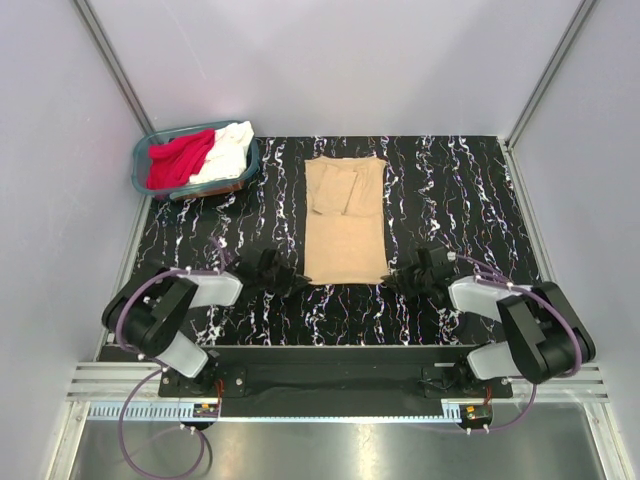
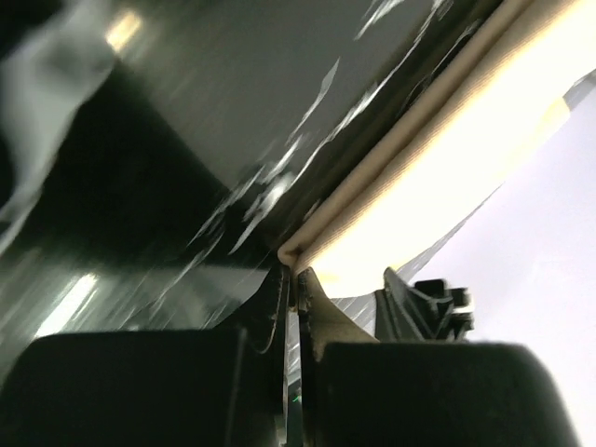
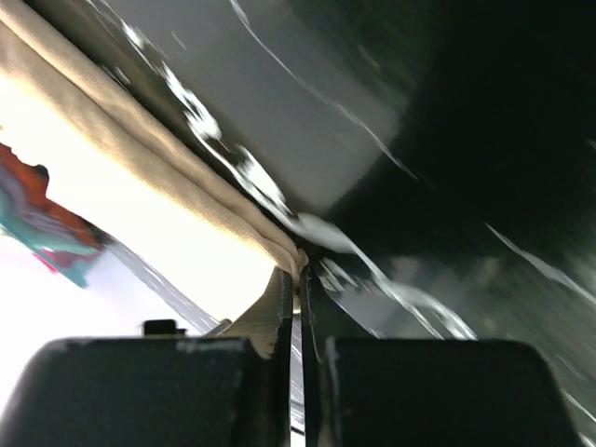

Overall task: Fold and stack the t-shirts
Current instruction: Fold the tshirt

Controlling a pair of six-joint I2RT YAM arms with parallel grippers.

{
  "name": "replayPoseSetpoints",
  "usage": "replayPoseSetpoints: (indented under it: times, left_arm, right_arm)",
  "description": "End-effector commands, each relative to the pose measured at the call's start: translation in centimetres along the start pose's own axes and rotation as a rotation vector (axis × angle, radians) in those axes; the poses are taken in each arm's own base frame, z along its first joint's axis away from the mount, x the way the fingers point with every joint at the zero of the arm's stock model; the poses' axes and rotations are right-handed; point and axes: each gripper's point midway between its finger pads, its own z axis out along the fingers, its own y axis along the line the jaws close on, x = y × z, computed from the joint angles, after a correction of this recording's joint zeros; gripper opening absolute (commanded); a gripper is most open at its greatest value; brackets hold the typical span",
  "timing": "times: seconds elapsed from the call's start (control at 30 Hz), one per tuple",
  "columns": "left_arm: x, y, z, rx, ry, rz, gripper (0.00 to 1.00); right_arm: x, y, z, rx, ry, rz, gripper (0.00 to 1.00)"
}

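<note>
The tan t-shirt [image 1: 345,220] lies flat mid-table as a long narrow panel, sleeves folded in at its far end. My left gripper [image 1: 298,281] sits at its near left corner and my right gripper [image 1: 393,277] at its near right corner. In the left wrist view, the left gripper [image 2: 293,272] is shut on the tan hem [image 2: 438,121]. The right gripper [image 3: 300,270] pinches the tan corner [image 3: 140,158] the same way. The red t-shirt [image 1: 180,157] and white t-shirt [image 1: 228,150] lie bunched in the basket.
The teal basket [image 1: 145,172] stands at the back left corner of the black marbled table [image 1: 450,200]. Grey walls close in the left, right and far sides. A metal rail [image 1: 330,385] carrying the arm bases runs along the near edge.
</note>
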Motion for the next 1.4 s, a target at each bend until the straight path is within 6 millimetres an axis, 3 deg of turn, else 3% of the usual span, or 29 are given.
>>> replayPoseSetpoints:
  times: [0.0, 0.13, 0.17, 0.23, 0.27, 0.33, 0.37, 0.53, 0.77, 0.87, 1.03, 1.07, 1.1, 1.17, 1.2, 1.27, 1.3, 1.33, 1.37]
  left_arm:
    - [1.1, 3.5, -2.3, -0.095, 0.010, 0.042, 0.00]
    - [3.0, 2.8, -5.4, -0.032, 0.021, 0.048, 0.00]
    - [3.9, 3.1, -5.9, -0.035, 0.036, 0.064, 0.00]
    - [4.5, 3.4, -6.9, -0.048, 0.032, 0.057, 0.00]
    - [5.6, 3.2, -7.8, -0.025, 0.052, 0.070, 0.00]
    - [6.3, 3.6, -8.7, -0.031, 0.061, 0.046, 0.00]
    - [7.5, 3.4, -9.7, -0.005, 0.087, 0.060, 0.00]
    - [9.6, 3.8, -12.9, 0.023, 0.100, 0.029, 0.00]
    - [12.6, 5.4, -15.1, 0.006, 0.148, 0.051, 0.00]
    - [13.0, 4.5, -15.7, 0.015, 0.130, 0.058, 0.00]
    - [12.2, -0.1, -17.2, 0.106, 0.023, 0.142, 0.00]
    - [11.1, -1.3, -17.3, 0.121, -0.016, 0.147, 0.00]
    - [11.1, -2.9, -18.2, 0.142, -0.015, 0.207, 0.00]
    - [9.1, -4.9, -17.7, 0.139, -0.078, 0.223, 0.00]
    - [9.0, -6.5, -18.4, 0.163, -0.074, 0.265, 0.00]
    - [6.9, -8.2, -17.6, 0.145, -0.113, 0.290, 0.00]
    - [6.6, -10.3, -18.1, 0.182, -0.118, 0.295, 0.00]
    - [4.8, -11.2, -17.1, 0.158, -0.151, 0.283, 0.00]
    - [4.6, -11.7, -16.7, 0.150, -0.131, 0.317, 0.00]
  right_arm:
    - [0.7, -4.5, -2.3, 0.134, 0.018, -0.073, 0.00]
    - [1.9, -4.5, -6.4, 0.048, 0.055, -0.124, 0.00]
    - [2.1, -5.8, -7.1, 0.086, 0.068, -0.115, 0.00]
    - [3.2, -5.6, -8.7, 0.043, 0.112, -0.124, 0.00]
    - [3.6, -6.5, -9.4, 0.068, 0.126, -0.124, 0.00]
    - [4.4, -5.8, -11.2, 0.011, 0.156, -0.156, 0.00]
    - [4.5, -6.6, -11.9, 0.044, 0.161, -0.160, 0.00]
    - [5.6, -6.2, -15.8, -0.013, 0.204, -0.213, 0.00]
    - [6.6, -7.1, -19.2, -0.031, 0.244, -0.200, 0.00]
    - [6.8, -6.4, -19.9, -0.046, 0.252, -0.216, 0.00]
    - [6.8, -4.0, -20.0, -0.060, 0.246, -0.262, 0.00]
    - [6.7, -3.1, -20.0, -0.077, 0.239, -0.277, 0.00]
    - [6.6, -1.9, -20.4, -0.102, 0.230, -0.304, 0.00]
    - [6.5, -0.2, -19.7, -0.094, 0.223, -0.325, 0.00]
    - [6.5, 1.4, -20.0, -0.118, 0.220, -0.357, 0.00]
    - [6.3, 3.3, -18.4, -0.078, 0.235, -0.374, 0.00]
    - [6.3, 5.4, -18.9, -0.107, 0.237, -0.420, 0.00]
    - [5.9, 6.2, -17.4, -0.061, 0.248, -0.422, 0.00]
    - [4.9, 7.5, -17.0, -0.067, 0.238, -0.411, 0.00]
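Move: The closed left gripper holds the t-shirt's near left corner and the closed right gripper its near right corner, both just above the table. The table's front edge lies about 14 cm straight back from each gripper. The shirt's far edge has its middle some 33 cm ahead, about 8 cm to the right of the left gripper and 8 cm to the left of the right one. The folded sleeve lies about 24 cm ahead of the left gripper and 6 cm to its right. Keep both grippers pinched on the near corners and pull the t-shirt quickly back, away from its far place on the table, about 18 cm while rising some 10 cm. Then reverse both together: swing up and forward over the shirt, the left leading by several centimetres, turning the right wrist some 25 degrees counter-clockwise over the whole move and tipping the left fingers up at the end. ##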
